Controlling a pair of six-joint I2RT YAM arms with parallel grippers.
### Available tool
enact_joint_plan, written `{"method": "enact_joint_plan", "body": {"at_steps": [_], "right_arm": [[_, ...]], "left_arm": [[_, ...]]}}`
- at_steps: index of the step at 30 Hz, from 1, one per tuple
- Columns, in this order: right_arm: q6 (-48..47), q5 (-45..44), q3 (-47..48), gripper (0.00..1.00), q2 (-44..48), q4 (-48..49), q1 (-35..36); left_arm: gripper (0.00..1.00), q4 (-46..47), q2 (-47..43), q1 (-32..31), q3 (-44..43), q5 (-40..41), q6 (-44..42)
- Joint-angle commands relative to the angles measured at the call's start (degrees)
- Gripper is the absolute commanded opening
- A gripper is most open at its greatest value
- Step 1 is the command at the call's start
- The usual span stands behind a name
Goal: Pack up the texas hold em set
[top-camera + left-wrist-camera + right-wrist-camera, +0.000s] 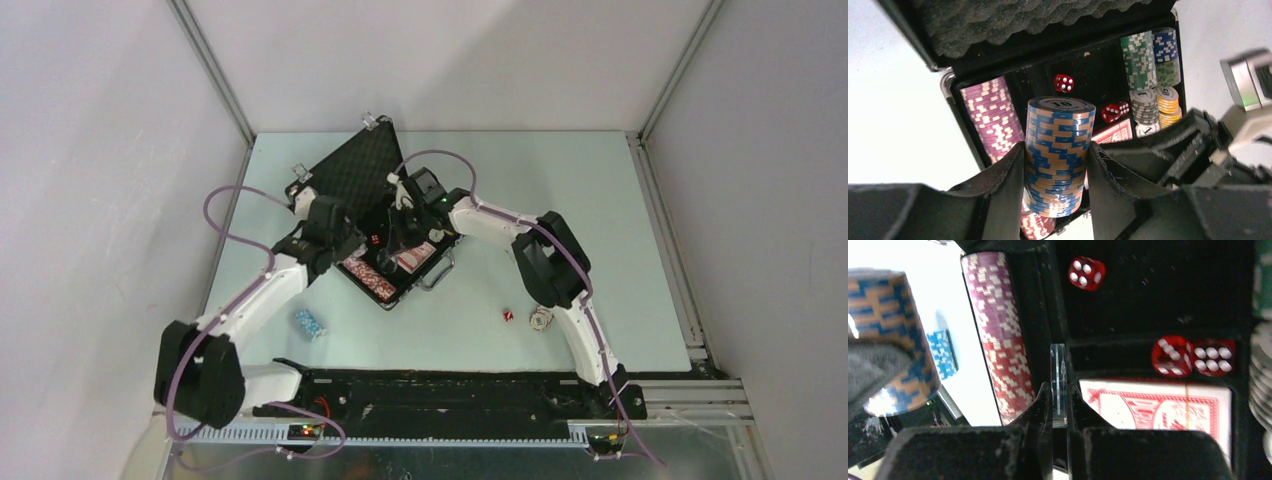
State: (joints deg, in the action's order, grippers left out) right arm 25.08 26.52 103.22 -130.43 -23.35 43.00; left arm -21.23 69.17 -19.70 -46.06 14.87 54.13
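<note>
The black case (372, 170) of the texas hold em set lies open mid-table, its foam lid (1013, 22) raised. Inside are a purple and red chip row (998, 340), green, blue, grey and yellow chips (1150, 75), a red card deck (1158, 405) and three red dice (1171, 356). My left gripper (1057, 150) is shut on a blue-and-orange chip stack (1060, 120), held over the case's near edge. My right gripper (1059, 390) is shut on a thin clear plastic piece (1058, 365) standing on edge between the chip row and the deck.
A short stack of light blue chips (309, 322) lies on the table left of the case. To its right, near the right arm, sit a loose red die (508, 314) and some white chips (541, 319). The case handle (440, 272) points toward them.
</note>
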Motion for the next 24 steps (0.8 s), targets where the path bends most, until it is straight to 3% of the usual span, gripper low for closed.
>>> {"method": "enact_joint_plan", "body": {"at_steps": [1, 15, 17, 19, 24], "right_arm": [[1.58, 2.04, -4.85, 0.0, 7.72, 4.79, -2.59], [-3.42, -8.05, -3.57, 0.01, 8.66, -7.02, -5.57], [-4.08, -8.35, -2.86, 0.2, 8.18, -8.26, -5.64], [-4.28, -8.44, -2.38, 0.28, 7.9, -8.81, -5.48], [-4.72, -9.88, -2.05, 0.38, 8.02, -9.79, -5.23]], "left_arm": [[0.0, 1.15, 4.98, 0.09, -6.93, 2.31, 3.76], [0.0, 1.97, 12.56, -2.25, -8.47, 4.94, 7.57], [0.0, 1.83, 13.19, -2.33, -8.63, 5.1, 8.05], [0.0, 1.45, 13.6, -2.47, -8.68, 5.51, 8.42], [0.01, 0.62, 14.03, -2.79, -8.61, 6.37, 9.03]]}}
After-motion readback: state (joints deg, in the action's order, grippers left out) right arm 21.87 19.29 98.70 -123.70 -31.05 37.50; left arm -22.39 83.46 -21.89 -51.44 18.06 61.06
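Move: The left hand, holding the blue-tan chip stack, has the empty slot about 8 cm below, 2 cm to its right and 1 cm farther out; the purple chips lie 4 cm back and 1 cm left. From the right hand, pinching the clear disc, the cards lie about 6 cm right, 2 cm back and 4 cm below; the two dice are 4 cm right and 3 cm farther out, the grey chips 11 cm right and 4 cm out. The right hand carries the clear disc about 7 cm to the right and slightly forward, from beside the slot to over the cards, rising 2 cm before easing down and partly opening to release it. Meanwhile the left hand keeps its grip on the blue-tan stack, edges forward, then lowers it some 5 cm towards the slot, its fingers tipping a little further down. ##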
